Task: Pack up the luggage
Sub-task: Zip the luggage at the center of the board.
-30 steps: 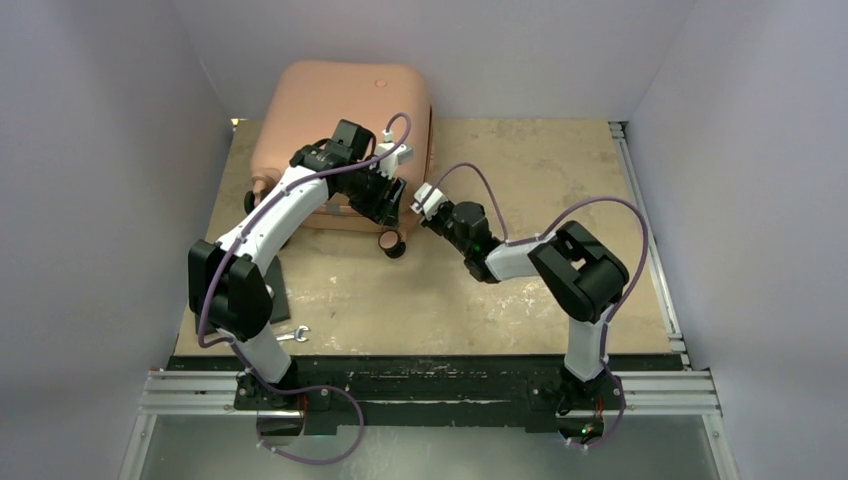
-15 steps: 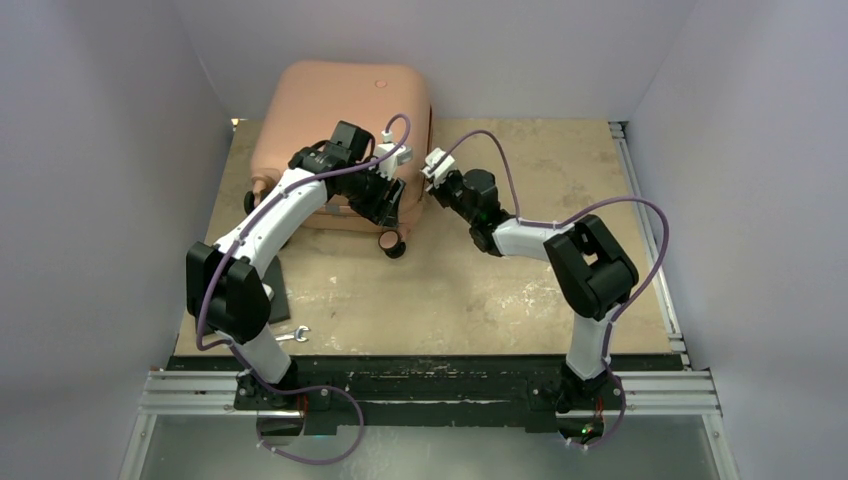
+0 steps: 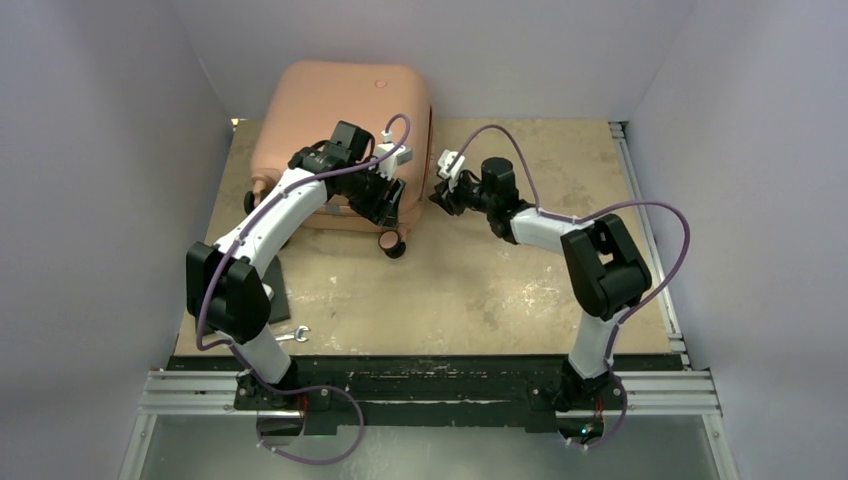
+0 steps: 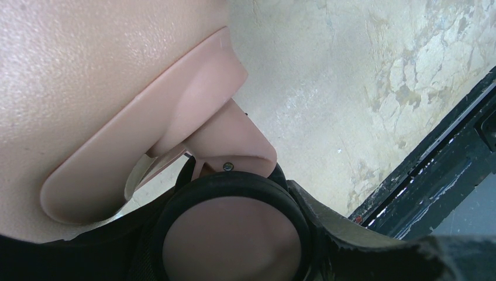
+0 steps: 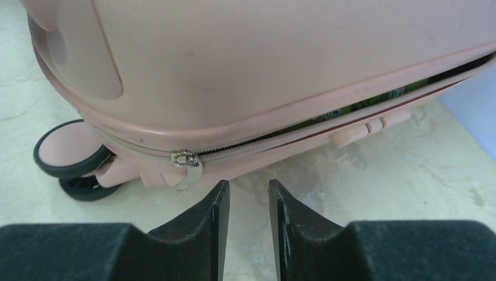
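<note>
The salmon-pink luggage [image 3: 340,110] lies at the back left of the table, lid down. In the right wrist view its zip [image 5: 187,159] is closed at the left and gapes at the right, with something green inside [image 5: 403,92]. My left gripper [image 3: 385,208] is at the luggage's near right corner, and a pink-and-black wheel [image 4: 231,234] sits between its fingers [image 4: 357,234]. My right gripper [image 3: 440,198] is beside the luggage's right side. In its wrist view it [image 5: 248,196] is empty, narrowly open, just short of the silver zip pull [image 5: 188,171].
A flat black pad [image 3: 278,290] and a small metal tool [image 3: 295,335] lie near the left arm's base. A wheel [image 3: 392,243] sticks out at the luggage's near corner. Grey walls close in the table on three sides; a metal rail [image 3: 650,250] runs along the right edge.
My right arm has swung back and to the right, but its gripper has stayed beside the luggage's right side. My left arm has not moved.
</note>
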Controlling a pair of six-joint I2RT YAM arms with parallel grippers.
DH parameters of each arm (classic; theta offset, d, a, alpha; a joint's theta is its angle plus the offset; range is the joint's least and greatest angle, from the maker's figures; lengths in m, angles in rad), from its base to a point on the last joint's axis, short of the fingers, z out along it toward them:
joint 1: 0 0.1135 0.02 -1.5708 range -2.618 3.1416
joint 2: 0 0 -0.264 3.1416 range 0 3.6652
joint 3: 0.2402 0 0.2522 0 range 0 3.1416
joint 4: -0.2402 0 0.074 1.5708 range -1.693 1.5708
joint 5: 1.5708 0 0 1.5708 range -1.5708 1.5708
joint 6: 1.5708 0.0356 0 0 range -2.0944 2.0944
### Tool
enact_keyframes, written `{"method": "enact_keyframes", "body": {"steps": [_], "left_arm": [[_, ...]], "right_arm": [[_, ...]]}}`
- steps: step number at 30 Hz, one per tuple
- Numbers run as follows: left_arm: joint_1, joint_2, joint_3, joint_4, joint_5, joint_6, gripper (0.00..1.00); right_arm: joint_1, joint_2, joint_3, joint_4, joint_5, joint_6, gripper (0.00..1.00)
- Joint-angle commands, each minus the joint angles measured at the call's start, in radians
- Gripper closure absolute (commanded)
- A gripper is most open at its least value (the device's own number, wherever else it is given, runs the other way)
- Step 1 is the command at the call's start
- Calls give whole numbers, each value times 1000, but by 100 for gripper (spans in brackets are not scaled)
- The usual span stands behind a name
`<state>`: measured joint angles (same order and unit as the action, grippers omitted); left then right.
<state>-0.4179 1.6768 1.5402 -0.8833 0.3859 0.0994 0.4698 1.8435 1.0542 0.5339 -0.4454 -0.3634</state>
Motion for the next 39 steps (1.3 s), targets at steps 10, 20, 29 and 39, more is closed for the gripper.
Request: {"method": "enact_keyframes", "body": {"steps": [10, 20, 29, 39], "left_arm": [[2, -92, 24, 35, 103, 7, 100], [2, -103, 21, 38, 100, 8, 100], [2, -103, 21, 41, 103, 6, 100], [2, -109, 9, 51, 91, 5, 100]], "right_arm": [[-65, 202, 403, -542, -560, -87, 57], [-92, 236, 447, -675, -635, -147, 51], [-125, 258, 439, -738, -723, -241, 48], [-91, 109, 202, -305, -577, -44, 44]]}}
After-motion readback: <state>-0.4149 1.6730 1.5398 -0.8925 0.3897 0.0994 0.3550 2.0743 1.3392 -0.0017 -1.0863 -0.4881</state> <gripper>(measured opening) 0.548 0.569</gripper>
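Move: The luggage's zipper pull is about 5 cm back, 5 cm left and 4 cm below the right hand. The near right wheel lies some 8 cm back, 9 cm left and 7 cm below that hand; the luggage's middle is roughly 10 cm ahead and 19 cm left, about level in height. From the left hand, already holding that wheel, the pull is about 3 cm ahead, 5 cm right and 2 cm higher. Opening and turning counter-clockwise, the right hand edges left, then sinks back about 8 cm towards the zipper pull. ##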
